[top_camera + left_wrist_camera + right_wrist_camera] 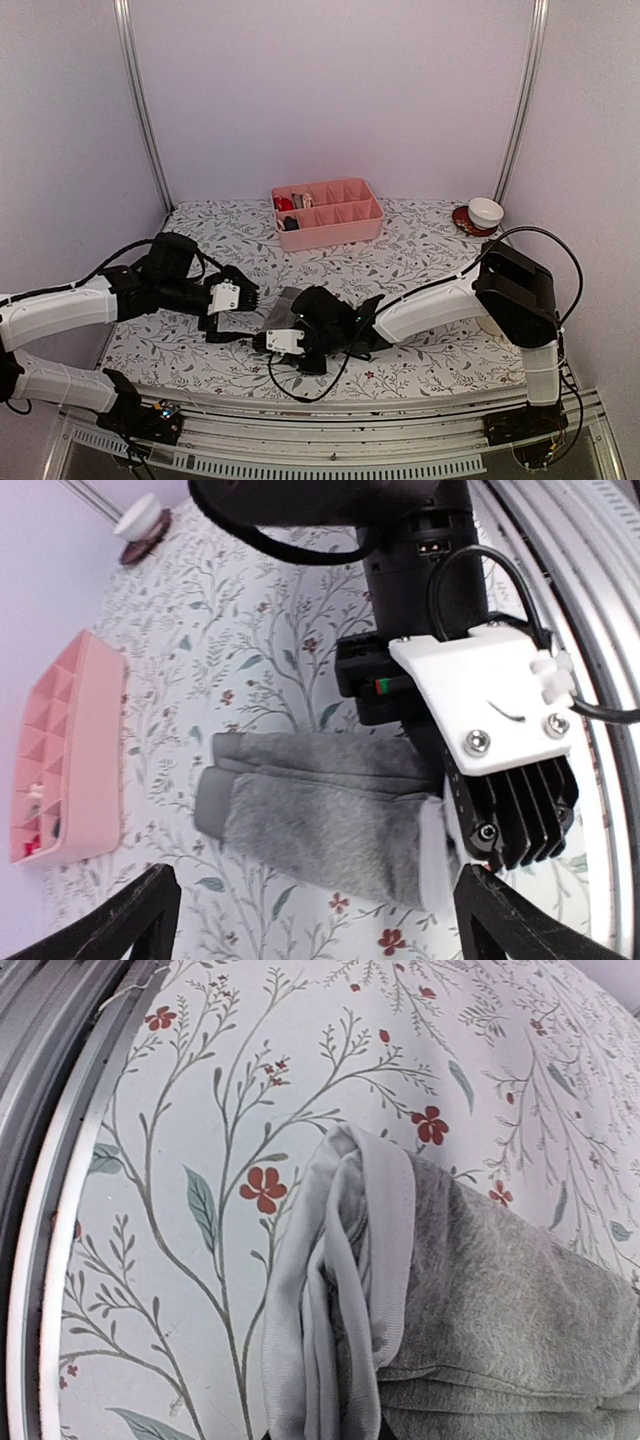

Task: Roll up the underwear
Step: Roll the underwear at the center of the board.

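The underwear (320,820), grey briefs with a pale waistband (345,1260), lies folded into a narrow strip on the flowered cloth, and from above it shows at the table's front middle (284,304). My right gripper (279,338) is at the waistband end. Its jaws are shut on the bunched pale band (325,1435), and only their dark tips show at the frame's bottom edge. The right gripper's white and black body (500,770) covers that end of the strip in the left wrist view. My left gripper (234,311) hovers just left of the garment, wide open (315,905), touching nothing.
A pink divided tray (328,232) with small items stands at the back middle, also at the left edge (65,750) of the left wrist view. A white bowl on a red saucer (485,212) sits at the back right. The metal front rail (40,1160) runs close by the right gripper.
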Controlling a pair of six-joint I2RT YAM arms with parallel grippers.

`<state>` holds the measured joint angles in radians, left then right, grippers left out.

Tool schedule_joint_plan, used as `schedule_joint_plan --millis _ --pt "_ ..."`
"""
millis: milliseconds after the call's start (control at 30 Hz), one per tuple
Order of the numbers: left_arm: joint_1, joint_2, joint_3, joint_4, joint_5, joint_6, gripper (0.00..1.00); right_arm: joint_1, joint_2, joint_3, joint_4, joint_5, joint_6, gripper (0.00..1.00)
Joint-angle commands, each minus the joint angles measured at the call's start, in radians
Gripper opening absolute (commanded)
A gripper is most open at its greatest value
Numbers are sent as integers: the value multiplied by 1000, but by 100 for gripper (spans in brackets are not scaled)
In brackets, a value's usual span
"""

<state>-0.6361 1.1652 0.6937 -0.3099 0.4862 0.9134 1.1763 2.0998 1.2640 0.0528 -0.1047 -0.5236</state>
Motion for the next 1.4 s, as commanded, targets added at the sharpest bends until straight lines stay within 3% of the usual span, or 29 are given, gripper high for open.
schedule_joint_plan --millis 0,233,367,567,833,1367 --pt "-8 -136 -177 144 -14 90 98 -90 83 142 -230 -211 185 4" --pt "-19 -295 -414 342 -44 288 94 -166 160 261 -349 -413 361 9" --pt "-51 -286 -461 414 -34 347 85 -183 200 323 -418 -466 431 9" --pt "-143 -110 -414 444 -126 399 58 -252 230 334 -427 -630 536 10" --pt "-225 166 -308 513 -249 397 52 -285 239 339 -429 -671 584 9" --pt "-294 375 -279 722 -433 424 55 -287 239 348 -435 -683 579 6"
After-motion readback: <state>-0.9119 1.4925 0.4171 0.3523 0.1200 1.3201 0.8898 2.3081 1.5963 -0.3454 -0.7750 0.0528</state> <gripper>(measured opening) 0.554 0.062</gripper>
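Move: The right hand already pinches the white waistband at the underwear's near end, with the grey body centred about 6 cm ahead of this hand and 2 cm to its right, lying on the board. The pink organiser is some 27 cm ahead and 13 cm to the right. From the open, raised left hand, the waistband lies about 5 cm to the right, 2 cm back and 11 cm below; the body is some 4 cm ahead and 7 cm right. Forward about 4 cm and slightly right, low over the board, the right hand keeps its pinch on the waistband and rolls its wrist nearly 60 degrees, fingers swinging back towards the base, then holds. The left hand loops back, left and down, then sinks on, going right and forward to the waistband's near side, some 11 cm lower overall, fingers narrowing to half open and swinging forward. ##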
